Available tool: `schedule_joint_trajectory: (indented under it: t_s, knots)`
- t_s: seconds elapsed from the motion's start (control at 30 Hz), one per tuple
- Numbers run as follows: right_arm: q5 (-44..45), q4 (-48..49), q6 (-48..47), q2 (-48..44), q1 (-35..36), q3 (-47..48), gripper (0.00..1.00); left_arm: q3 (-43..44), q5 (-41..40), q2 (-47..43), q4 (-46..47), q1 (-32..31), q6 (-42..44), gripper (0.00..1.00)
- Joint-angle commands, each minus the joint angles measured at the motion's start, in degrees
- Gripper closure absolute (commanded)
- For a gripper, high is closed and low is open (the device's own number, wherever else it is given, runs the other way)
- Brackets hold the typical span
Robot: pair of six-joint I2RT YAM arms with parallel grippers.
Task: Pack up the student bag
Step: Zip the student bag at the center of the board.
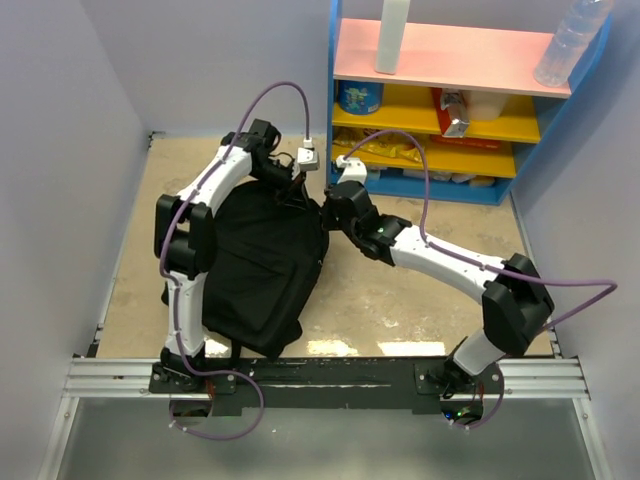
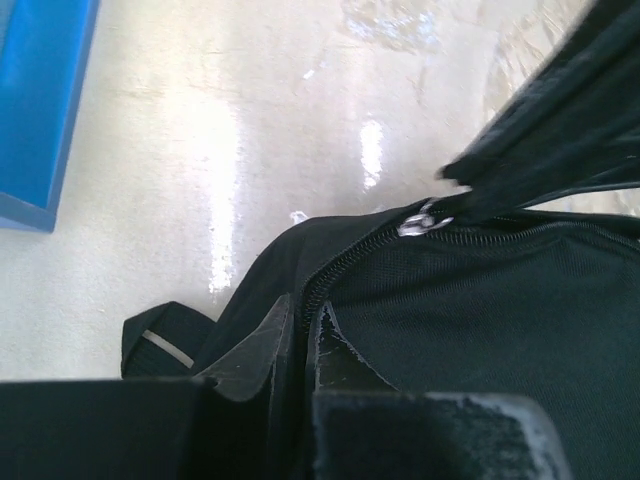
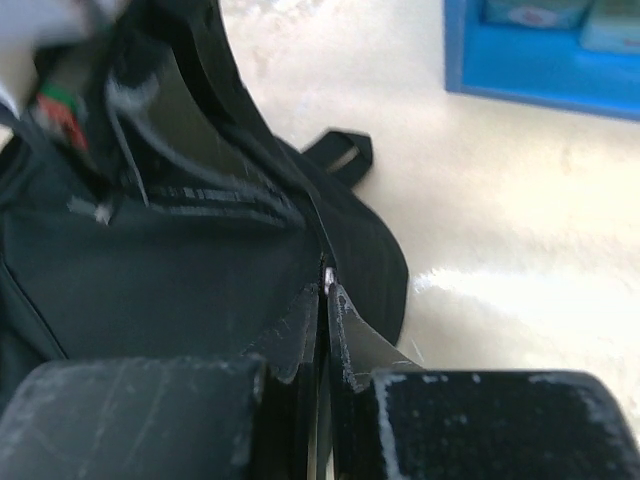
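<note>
The student bag [image 1: 260,270], a soft black backpack, lies on the table's left half with its top toward the back. My left gripper [image 1: 290,187] is at that top edge. In the left wrist view it [image 2: 305,322] is shut on the bag's fabric [image 2: 500,320] right beside the zipper line. My right gripper [image 1: 323,214] meets the bag's top right corner. In the right wrist view it [image 3: 325,295] is shut on a thin edge of the bag [image 3: 150,280], with a silver zipper pull [image 3: 327,272] at its tips. The same pull [image 2: 425,217] shows in the left wrist view.
A blue, yellow and pink shelf [image 1: 450,60] stands at the back right, holding a clear bottle [image 1: 572,40], a white cylinder [image 1: 392,35] and packets. Grey walls close in the left side and back. A black strap loop [image 2: 160,345] lies flat on the tabletop beyond the bag.
</note>
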Motion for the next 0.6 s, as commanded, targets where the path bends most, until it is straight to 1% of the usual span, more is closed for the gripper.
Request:
schedule_joint_trajectory:
  t_s: [0.0, 0.03, 0.2, 0.33, 0.43, 0.57]
  knots:
    - [4.2, 0.3, 1.1, -7.3, 1.1, -3.5, 1.0, -2.6, -4.5, -5.6, 17.7, 0.2, -9.7, 1.0]
    - [4.4, 0.3, 1.4, -8.1, 1.2, -5.7, 1.0, -3.2, -5.2, -5.9, 19.1, 0.2, -12.3, 1.0]
    - [5.5, -0.1, 2.1, -12.9, 1.2, -10.8, 1.0, -5.1, -6.8, -7.0, 20.2, 0.3, -13.4, 1.0]
    - [4.0, -0.5, 3.7, -15.4, 1.6, -13.7, 1.0, -5.2, -7.1, -7.1, 21.3, 0.2, -15.8, 1.0]
    - [3.5, 0.1, 5.5, -15.7, 3.3, -15.8, 1.0, -5.3, -8.3, -7.5, 24.0, 0.2, -18.5, 1.0]
    - [4.1, 0.3, 7.7, -14.2, 8.8, -17.1, 1.0, -4.7, -10.4, -7.1, 27.1, -1.7, -22.0, 1.0]
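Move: The zipper pull is already pinched in the right fingertips. Its way runs down the bag's right side to the bag's near right corner, about 30 cm back, 9 cm to the left and some 13 cm below. The left fingers grip the zip edge roughly 4 cm ahead, 5 cm left and 3 cm below; the shelf's near left corner is 7 cm ahead, straight on, 15 cm lower. From the left hand, the pull is about 4 cm back, 5 cm right and slightly higher. The zipper pull, kept in the right fingertips, is drawn along the bag's right edge away from the left hand: back about 6 cm, veering some 4 cm right before easing slightly left, and sinking about 2 cm. Meanwhile the left hand keeps the zip edge pinched, creeps roughly 2 cm forward against the pull and turns about 10 degrees counter-clockwise. ##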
